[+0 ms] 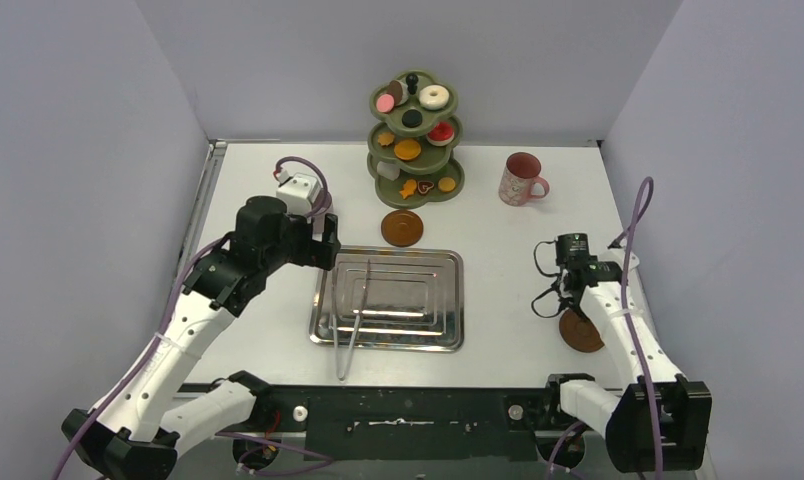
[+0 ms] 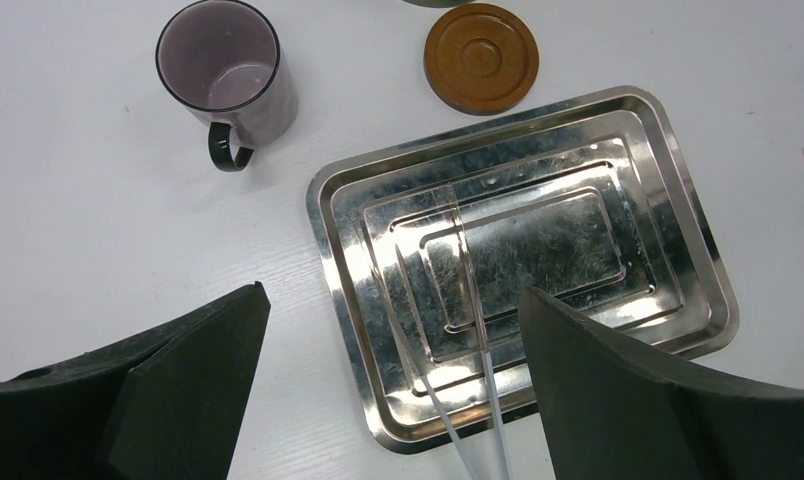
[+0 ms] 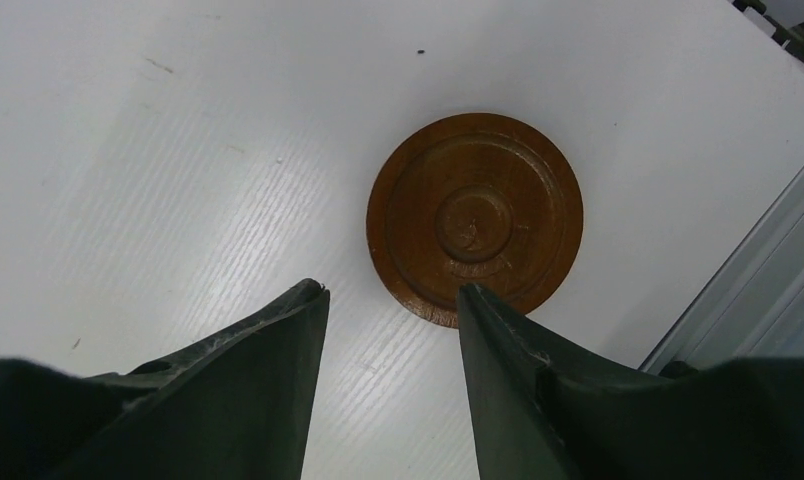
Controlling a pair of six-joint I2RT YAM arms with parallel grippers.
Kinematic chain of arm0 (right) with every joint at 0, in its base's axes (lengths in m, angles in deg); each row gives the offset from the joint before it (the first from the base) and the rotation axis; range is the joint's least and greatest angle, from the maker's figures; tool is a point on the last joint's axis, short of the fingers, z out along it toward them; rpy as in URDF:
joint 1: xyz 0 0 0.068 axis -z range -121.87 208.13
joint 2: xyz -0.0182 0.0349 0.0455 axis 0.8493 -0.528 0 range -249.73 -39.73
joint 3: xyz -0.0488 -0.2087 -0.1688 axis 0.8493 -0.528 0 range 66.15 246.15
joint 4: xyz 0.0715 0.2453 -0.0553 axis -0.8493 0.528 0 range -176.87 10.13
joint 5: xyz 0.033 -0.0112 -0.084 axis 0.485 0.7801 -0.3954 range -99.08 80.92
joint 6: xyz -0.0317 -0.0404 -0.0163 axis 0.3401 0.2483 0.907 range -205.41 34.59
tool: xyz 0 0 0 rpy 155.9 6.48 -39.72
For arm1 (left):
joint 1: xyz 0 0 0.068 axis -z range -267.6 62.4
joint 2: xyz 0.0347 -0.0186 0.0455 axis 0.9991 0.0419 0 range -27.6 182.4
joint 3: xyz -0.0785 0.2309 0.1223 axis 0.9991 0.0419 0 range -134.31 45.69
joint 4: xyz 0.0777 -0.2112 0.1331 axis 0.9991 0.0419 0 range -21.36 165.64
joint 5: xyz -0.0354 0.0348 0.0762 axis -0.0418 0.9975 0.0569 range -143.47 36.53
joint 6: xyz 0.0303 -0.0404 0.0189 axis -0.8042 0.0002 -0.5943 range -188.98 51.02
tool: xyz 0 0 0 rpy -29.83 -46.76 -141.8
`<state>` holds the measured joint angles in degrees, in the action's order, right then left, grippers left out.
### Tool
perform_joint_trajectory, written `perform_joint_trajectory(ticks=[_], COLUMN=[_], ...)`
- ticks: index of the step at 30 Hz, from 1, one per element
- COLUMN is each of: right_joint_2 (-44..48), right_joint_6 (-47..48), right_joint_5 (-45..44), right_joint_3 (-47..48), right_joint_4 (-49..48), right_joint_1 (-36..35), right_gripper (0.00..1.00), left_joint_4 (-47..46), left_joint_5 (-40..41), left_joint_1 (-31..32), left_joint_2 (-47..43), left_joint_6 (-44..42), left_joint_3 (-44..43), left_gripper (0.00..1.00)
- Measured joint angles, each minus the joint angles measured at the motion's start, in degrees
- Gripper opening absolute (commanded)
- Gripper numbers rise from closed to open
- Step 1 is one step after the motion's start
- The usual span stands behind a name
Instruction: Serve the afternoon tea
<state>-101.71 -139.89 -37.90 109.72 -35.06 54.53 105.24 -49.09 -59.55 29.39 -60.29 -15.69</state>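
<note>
The olive-green three-tier stand (image 1: 414, 140) at the back holds small toy sweets, among them a white donut (image 1: 435, 97). A pink mug (image 1: 521, 180) stands to its right. The mauve mug (image 2: 228, 75) shows clearly only in the left wrist view, upright and empty. One brown coaster (image 1: 402, 227) (image 2: 481, 57) lies in front of the stand. Another coaster (image 1: 581, 330) (image 3: 475, 217) lies flat at the right. My left gripper (image 1: 323, 245) (image 2: 392, 290) hangs wide open above the tray's left edge. My right gripper (image 1: 570, 295) (image 3: 391, 287) is open and empty, its right fingertip at the coaster's near rim.
A shiny steel tray (image 1: 323, 300) (image 2: 698, 230) lies mid-table, and metal tongs (image 1: 350, 325) (image 2: 468, 300) rest across its left part, their handle sticking out over the near rim. The table's right edge (image 3: 738, 270) runs close beside the right coaster.
</note>
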Motion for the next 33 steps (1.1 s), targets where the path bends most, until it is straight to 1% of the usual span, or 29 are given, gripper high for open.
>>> perform_joint_trajectory(ticks=[5,11,17,21,33], right_joint_2=[-1.97,-3.69,-5.20,-5.70,-6.67], right_joint_6=[0.22,0.22,-0.20,-0.85,-1.68], right_joint_5=[2.08,2.73,3.13,3.30,5.35], right_joint_3=[-4.87,-8.20,-8.94,-9.33,-11.85], right_joint_4=[-5.16,-9.75,-12.72,-13.55,-16.41], right_joint_1=[5.73,9.42,10.43,10.99,12.68], right_gripper=[0.51,0.51,0.52,0.55,0.55], left_joint_4=[0.00,0.00,0.00,0.00,0.02], left_joint_5=[0.57,1.27,2.19,2.97,4.39], left_joint_1=[0.22,0.74,0.92,1.05,1.05], left_joint_2=[-0.92,-1.57,-1.75,-1.75,-1.75], left_joint_6=[-0.24,-0.42,-0.66,-1.03,-1.75], left_joint_3=[0.00,0.00,0.00,0.00,0.00], left_gripper=[0.95,0.95,0.95,0.95,0.95])
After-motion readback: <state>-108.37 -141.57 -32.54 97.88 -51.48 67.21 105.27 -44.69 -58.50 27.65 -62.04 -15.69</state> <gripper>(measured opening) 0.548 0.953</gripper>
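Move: The right hand, half open and empty, hangs about 8 cm above the brown wooden coaster near the table's right edge; the coaster lies some 3 cm back and 4 cm to its right. The pink mug stands about 32 cm ahead and 5 cm to the left, its middle 4 cm lower. The metal tray's middle is roughly 39 cm left and 5 cm ahead. From the left hand the coaster lies some 55 cm right, 9 cm back and 24 cm below. No clear contact yet: the right fingertips come down close over the coaster, one at its rim and the other over its middle. The hand sinks about 7 cm and shifts some 3 cm right, quickly at first and then easing into a slow descent, while the wrist turns a little over 10 degrees clockwise and the fingers stay half open. ##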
